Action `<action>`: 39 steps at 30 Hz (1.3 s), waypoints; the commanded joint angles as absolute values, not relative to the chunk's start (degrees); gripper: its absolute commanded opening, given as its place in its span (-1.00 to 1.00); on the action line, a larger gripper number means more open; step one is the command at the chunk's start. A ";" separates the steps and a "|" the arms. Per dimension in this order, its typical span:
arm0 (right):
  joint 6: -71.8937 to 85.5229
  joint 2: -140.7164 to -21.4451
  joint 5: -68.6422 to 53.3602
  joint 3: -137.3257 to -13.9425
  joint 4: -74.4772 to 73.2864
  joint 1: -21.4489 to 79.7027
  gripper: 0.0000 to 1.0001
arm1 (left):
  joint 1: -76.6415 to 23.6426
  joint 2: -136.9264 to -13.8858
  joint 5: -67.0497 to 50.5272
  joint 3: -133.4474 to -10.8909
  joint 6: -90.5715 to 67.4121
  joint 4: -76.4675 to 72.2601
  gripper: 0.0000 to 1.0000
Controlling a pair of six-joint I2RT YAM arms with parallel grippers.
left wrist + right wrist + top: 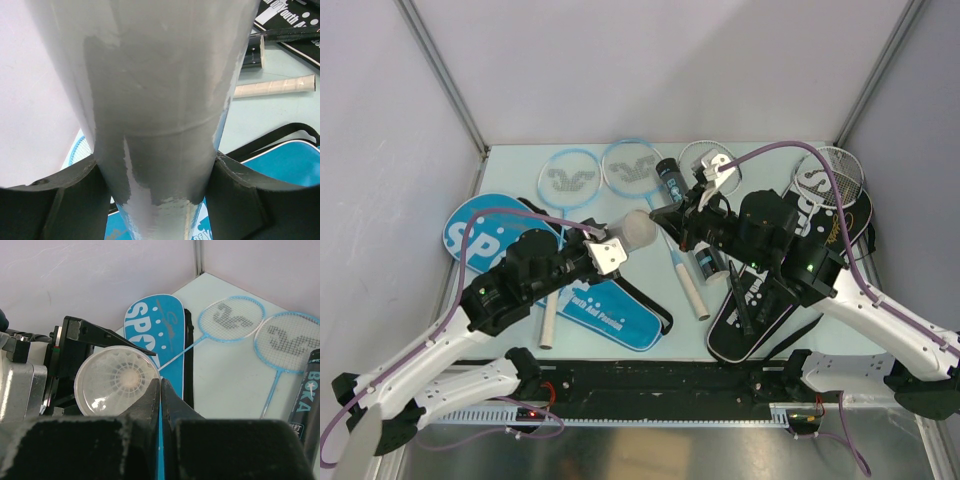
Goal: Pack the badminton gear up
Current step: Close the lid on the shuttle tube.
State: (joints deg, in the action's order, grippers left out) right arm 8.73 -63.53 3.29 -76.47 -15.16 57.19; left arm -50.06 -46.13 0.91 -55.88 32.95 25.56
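Observation:
My left gripper is shut on a white tube, holding it above the table with a finger on each side. The tube fills the left wrist view. Its round translucent end faces the right wrist camera, and a white shuttlecock shows inside. My right gripper is shut and holds nothing, its tips right at the rim of that end. Two light-blue rackets lie at the back. A black tube lies beside them.
A blue cover lies from the left to the front middle. A black cover lies under the right arm. Silver rackets rest at the back right. White racket handles cross the middle.

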 commanded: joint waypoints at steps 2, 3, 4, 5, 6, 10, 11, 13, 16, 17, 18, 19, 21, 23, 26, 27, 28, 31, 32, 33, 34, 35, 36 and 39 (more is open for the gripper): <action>7.24 -63.21 5.89 -76.27 -12.86 57.91 -1.00 | -50.14 -45.53 0.64 -59.45 32.12 21.82 -0.04; 7.09 -63.20 6.24 -76.23 -12.84 58.13 -1.00 | -50.12 -45.58 0.58 -59.47 32.06 21.81 -0.04; 6.89 -63.24 6.55 -76.22 -12.84 58.29 -1.00 | -50.15 -45.60 0.51 -59.44 32.02 21.80 -0.04; 6.78 -63.31 6.61 -76.21 -12.75 58.37 -1.00 | -50.13 -45.65 0.48 -59.43 32.01 21.84 -0.04; 6.69 -63.34 6.60 -76.21 -12.61 58.36 -1.00 | -50.11 -45.72 0.46 -59.42 31.96 21.86 -0.04; 6.83 -63.76 5.98 -76.22 -12.07 58.52 -1.00 | -50.14 -46.00 0.52 -59.41 31.95 21.84 -0.04; 6.89 -63.91 5.85 -76.26 -12.05 58.66 -1.00 | -50.16 -46.07 0.52 -59.41 31.97 21.86 -0.04; 6.95 -64.10 5.29 -76.21 -12.26 58.81 -1.00 | -50.11 -46.19 0.46 -59.46 32.01 21.84 -0.04; 7.25 -64.19 5.00 -76.14 -12.85 58.89 -0.77 | -50.10 -46.19 0.44 -59.51 32.10 21.81 -0.04; 7.41 -64.08 5.09 -76.17 -12.88 58.93 -0.65 | -50.10 -46.17 0.44 -59.50 32.18 21.85 -0.04; 7.61 -63.95 5.14 -76.14 -12.86 58.95 -0.57 | -50.10 -46.16 0.44 -59.55 32.17 21.82 -0.04; 7.76 -63.79 5.16 -76.08 -12.63 58.92 -0.50 | -50.10 -46.10 0.44 -59.52 32.21 21.81 -0.04; 8.44 -63.21 4.94 -75.95 -11.84 58.83 -0.39 | -50.10 -46.07 0.44 -59.40 32.27 21.87 -0.04; 9.05 -62.52 4.11 -75.90 -11.07 58.87 -0.30 | -50.10 -46.06 0.44 -59.26 32.26 21.84 -0.04; 9.59 -61.74 3.22 -75.90 -10.45 58.88 -0.18 | -50.10 -45.79 0.44 -59.06 32.23 21.88 -0.04; 9.63 -61.63 3.06 -75.87 -10.28 58.89 -0.16 | -50.10 -45.75 0.44 -59.02 32.25 21.88 -0.04; 9.65 -61.58 2.89 -75.82 -10.10 58.89 -0.15 | -50.10 -45.77 0.44 -59.00 32.21 21.88 -0.04; 9.93 -61.30 2.51 -75.87 -9.77 58.86 -0.14 | -50.10 -45.82 0.46 -59.03 32.19 21.87 -0.04; 10.02 -61.19 2.44 -75.81 -9.63 58.83 -0.14 | -50.10 -45.81 0.45 -59.00 32.23 21.84 -0.04; 10.11 -61.05 2.41 -75.88 -9.38 58.82 -0.14 | -50.10 -45.80 0.44 -58.95 32.24 21.82 -0.04; 10.15 -60.94 2.30 -75.86 -9.09 58.85 -0.14 | -50.10 -45.88 0.49 -58.87 32.20 21.85 -0.04; 10.22 -60.79 2.21 -75.86 -8.89 58.82 -0.14 | -50.14 -45.88 0.55 -58.79 32.23 21.82 -0.04; 10.29 -60.67 2.03 -75.85 -8.75 58.86 -0.14 | -50.16 -45.88 0.63 -58.75 32.20 21.81 -0.04; 10.33 -60.58 1.15 -75.86 -8.52 58.86 -0.13 | -50.14 -46.01 0.69 -58.75 32.12 21.86 -0.04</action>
State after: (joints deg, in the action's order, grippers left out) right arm 9.52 -62.04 2.39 -75.77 -11.70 58.54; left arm -50.09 -46.50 0.86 -56.05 31.94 25.41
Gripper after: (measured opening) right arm 0.428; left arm 0.668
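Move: The lid on the shuttle tube's mouth has its middle about 2 cm back and 3 cm left of the right hand, level with it; from the left hand, which holds that tube, the lid lies straight to the right by some 8 cm and 8 cm higher. From the right hand, far below by about 32 cm, the black tube lies 8 cm ahead and 13 cm right, the blue racket bag 12 cm back and 30 cm left. Right fingers part nearly halfway at the lid, then rise about 2 cm and back, while left holds tube. ##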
